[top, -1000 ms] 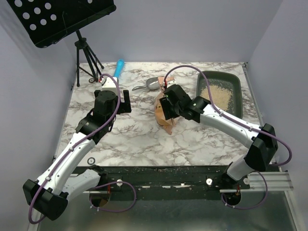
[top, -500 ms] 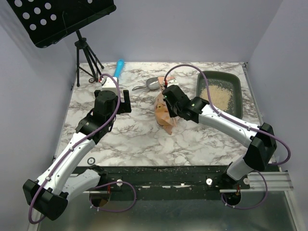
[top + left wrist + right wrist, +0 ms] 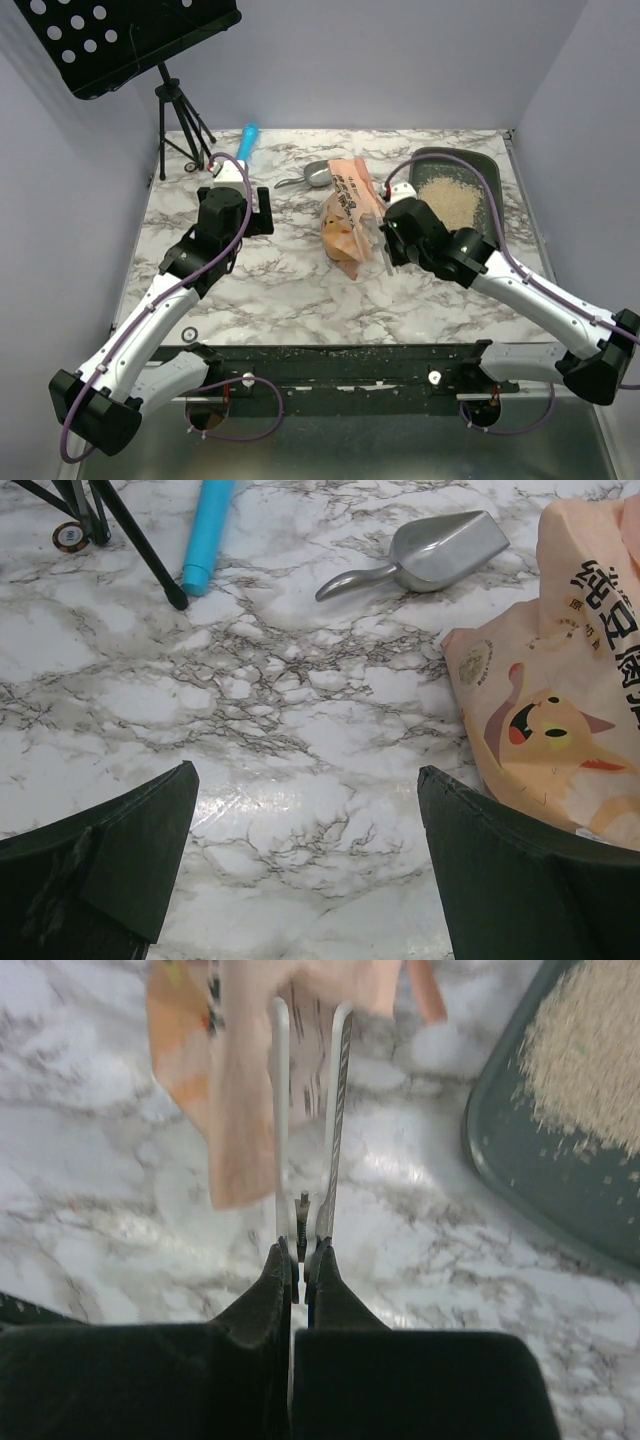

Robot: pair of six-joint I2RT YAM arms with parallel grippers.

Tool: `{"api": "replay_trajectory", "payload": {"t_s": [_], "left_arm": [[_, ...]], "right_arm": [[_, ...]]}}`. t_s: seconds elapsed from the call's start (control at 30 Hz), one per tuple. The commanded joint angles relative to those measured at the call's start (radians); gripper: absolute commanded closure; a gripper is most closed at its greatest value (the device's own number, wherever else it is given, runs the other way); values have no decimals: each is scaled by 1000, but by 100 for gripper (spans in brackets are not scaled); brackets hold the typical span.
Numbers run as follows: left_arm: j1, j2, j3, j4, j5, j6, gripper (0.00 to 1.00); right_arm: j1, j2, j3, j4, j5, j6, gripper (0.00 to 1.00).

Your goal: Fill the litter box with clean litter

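Note:
The dark grey-green litter box lies at the back right, with pale beige clean litter piled in it; its corner and the litter also show in the right wrist view. An orange-pink printed bag lies mid-table. My right gripper is just right of the bag, shut on the near end of a thin pale two-armed clip. The clip's far end reaches the bag. My left gripper hovers left of the bag, open over bare marble.
A silver scoop lies left of the bag's back end. A blue tube and a black music stand's tripod stand at the back left. Walls close in both table sides.
My right gripper has shut and drawn back toward the right and near side, away from over the bag. The bag's upper flap now stretches toward the back. The left arm has not moved.

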Motion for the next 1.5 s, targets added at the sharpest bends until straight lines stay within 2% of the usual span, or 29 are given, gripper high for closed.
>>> {"api": "replay_trajectory", "payload": {"t_s": [0.0, 0.2, 0.43, 0.57, 0.77, 1.23, 1.37, 1.47], "left_arm": [[-5, 9, 25, -3, 5, -7, 1], [-5, 3, 22, 2, 11, -7, 1], [-5, 11, 22, -1, 25, -10, 1], [-7, 5, 21, 3, 29, -11, 1], [-9, 3, 21, 2, 29, -10, 1], [-12, 1, 24, -3, 32, -8, 1], [-12, 0, 24, -3, 32, -7, 1], [-12, 0, 24, -3, 34, -7, 1]], "right_arm": [[6, -64, -167, -133, -103, 83, 99], [6, -133, -322, -119, -178, 171, 99], [1, -38, -373, -133, -82, 321, 99], [-2, -8, -394, -71, -42, 402, 99], [-19, 37, -396, -44, 15, 447, 97], [-34, 49, -419, -13, 15, 462, 61], [-34, 60, -376, -24, 9, 445, 48], [-34, 52, -295, -53, 16, 425, 41]]}}
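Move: The right hand, fingers shut on the bag clip, is taking the clip to bare marble near the table's front edge, about 7 cm back, 6 cm right and 18 cm below. The litter bag stands some 8 cm ahead, 7 cm left and 10 cm below; the litter box about 18 cm ahead, 20 cm right and 17 cm below. From the left hand that bare spot lies roughly 15 cm back, 38 cm right and 21 cm down. The right hand lowers the clip about 16 cm, back and right from the bag, turns clockwise, and lets go. ##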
